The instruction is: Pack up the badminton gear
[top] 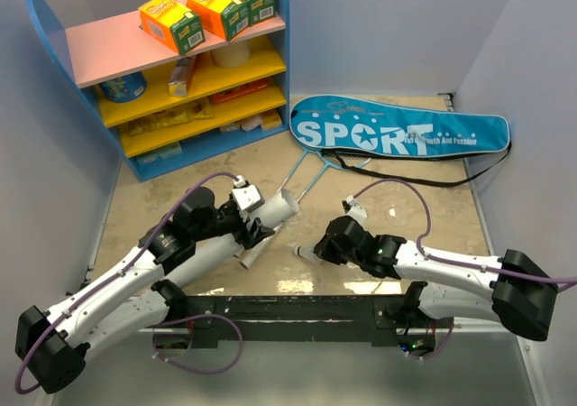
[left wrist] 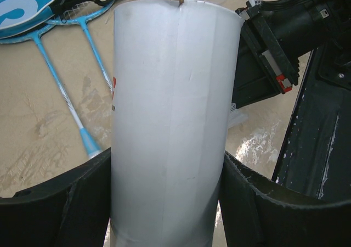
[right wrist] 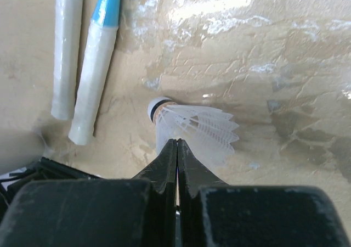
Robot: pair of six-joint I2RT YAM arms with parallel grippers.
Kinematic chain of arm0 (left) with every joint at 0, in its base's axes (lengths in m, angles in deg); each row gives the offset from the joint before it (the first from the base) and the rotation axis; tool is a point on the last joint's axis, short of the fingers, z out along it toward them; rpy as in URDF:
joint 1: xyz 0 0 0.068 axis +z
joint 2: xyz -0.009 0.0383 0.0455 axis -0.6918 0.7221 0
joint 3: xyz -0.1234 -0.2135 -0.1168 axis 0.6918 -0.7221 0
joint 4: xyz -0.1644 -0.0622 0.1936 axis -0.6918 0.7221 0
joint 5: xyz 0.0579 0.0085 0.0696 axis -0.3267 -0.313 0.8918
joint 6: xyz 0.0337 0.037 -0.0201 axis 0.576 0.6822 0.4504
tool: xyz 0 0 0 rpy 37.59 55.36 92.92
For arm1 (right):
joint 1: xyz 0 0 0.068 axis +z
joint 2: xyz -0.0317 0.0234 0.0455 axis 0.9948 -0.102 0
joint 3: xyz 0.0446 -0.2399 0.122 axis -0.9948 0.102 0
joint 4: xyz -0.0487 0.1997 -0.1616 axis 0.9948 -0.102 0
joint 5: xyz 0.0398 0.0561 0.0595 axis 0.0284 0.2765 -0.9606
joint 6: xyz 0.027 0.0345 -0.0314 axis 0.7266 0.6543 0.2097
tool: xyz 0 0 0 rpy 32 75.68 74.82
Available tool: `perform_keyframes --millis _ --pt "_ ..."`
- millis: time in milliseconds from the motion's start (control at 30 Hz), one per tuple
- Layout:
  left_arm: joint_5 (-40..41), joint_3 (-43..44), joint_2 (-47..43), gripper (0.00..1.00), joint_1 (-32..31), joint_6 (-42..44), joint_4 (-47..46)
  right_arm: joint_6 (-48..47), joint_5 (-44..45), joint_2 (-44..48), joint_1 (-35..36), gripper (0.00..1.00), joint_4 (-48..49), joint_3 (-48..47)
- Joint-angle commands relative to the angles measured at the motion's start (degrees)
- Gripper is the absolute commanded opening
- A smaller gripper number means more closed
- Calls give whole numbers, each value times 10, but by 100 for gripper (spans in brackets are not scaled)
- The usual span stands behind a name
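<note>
My left gripper (top: pixel 252 228) is shut on a white cardboard tube (top: pixel 271 216) and holds it tilted over the table; the tube fills the left wrist view (left wrist: pixel 170 121) between both fingers. My right gripper (top: pixel 318 250) has its jaws pressed together just above the feather skirt of a white shuttlecock (right wrist: pixel 192 127), low over the table. It also shows in the top view (top: pixel 302 254). Two light-blue rackets (top: pixel 305 179) lie with heads partly under the blue "SPORT" bag (top: pixel 401 135). Their white handles (right wrist: pixel 90 88) lie left of the shuttlecock. A second shuttlecock is out of view.
A blue shelf unit (top: pixel 180 81) with orange-green boxes (top: pixel 171 23) on top stands at the back left. Grey walls close in on both sides. The bag's black strap (top: pixel 424 179) trails on the table in front of the bag.
</note>
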Motion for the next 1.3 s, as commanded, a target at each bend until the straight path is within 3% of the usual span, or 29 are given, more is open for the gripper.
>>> perform_keyframes --millis 0,100,367,700,800,933,1267 --pt "-12 25 -12 0 3 -14 -29 -31 38 -20 -11 0 -11 -36" --pt "-13 25 -16 0 4 -14 -29 -46 47 -28 -11 0 -41 -55" --pt "-15 25 -17 0 4 -16 -28 -69 64 -25 -12 20 -131 -73" --pt "-17 27 -10 0 4 -15 -29 -66 108 85 -12 36 -237 -72" --pt "-18 27 -8 0 4 -16 -30 -75 85 109 -12 45 -207 -59" --pt "-18 27 -8 0 3 -15 -30 -80 28 133 -14 52 -84 -9" --pt "-20 26 -9 0 4 -14 -30 -120 -56 84 -57 52 56 30"
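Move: The shuttlecock lies on the floor right at the right hand's shut fingertips, its middle about 2 cm to the left, 1 cm ahead and some 3 cm below. The nearer racket handle is roughly 15 cm to this hand's left and 2 cm farther out; the white tube's mouth, which the left hand holds up, is about 10 cm ahead and 9 cm left. From the left hand, the shuttlecock lies about 13 cm to the right, 8 cm back and 14 cm down. Swinging about 5 cm to the right from the shuttlecock after a 1 cm nudge forward, the right hand rolls its left side down by some 15 degrees while the shut fingers begin to open. It then rises roughly 3 cm and comes back left over half that way, rolling upright again, with fingers now half open and pointing down at the skirt. ##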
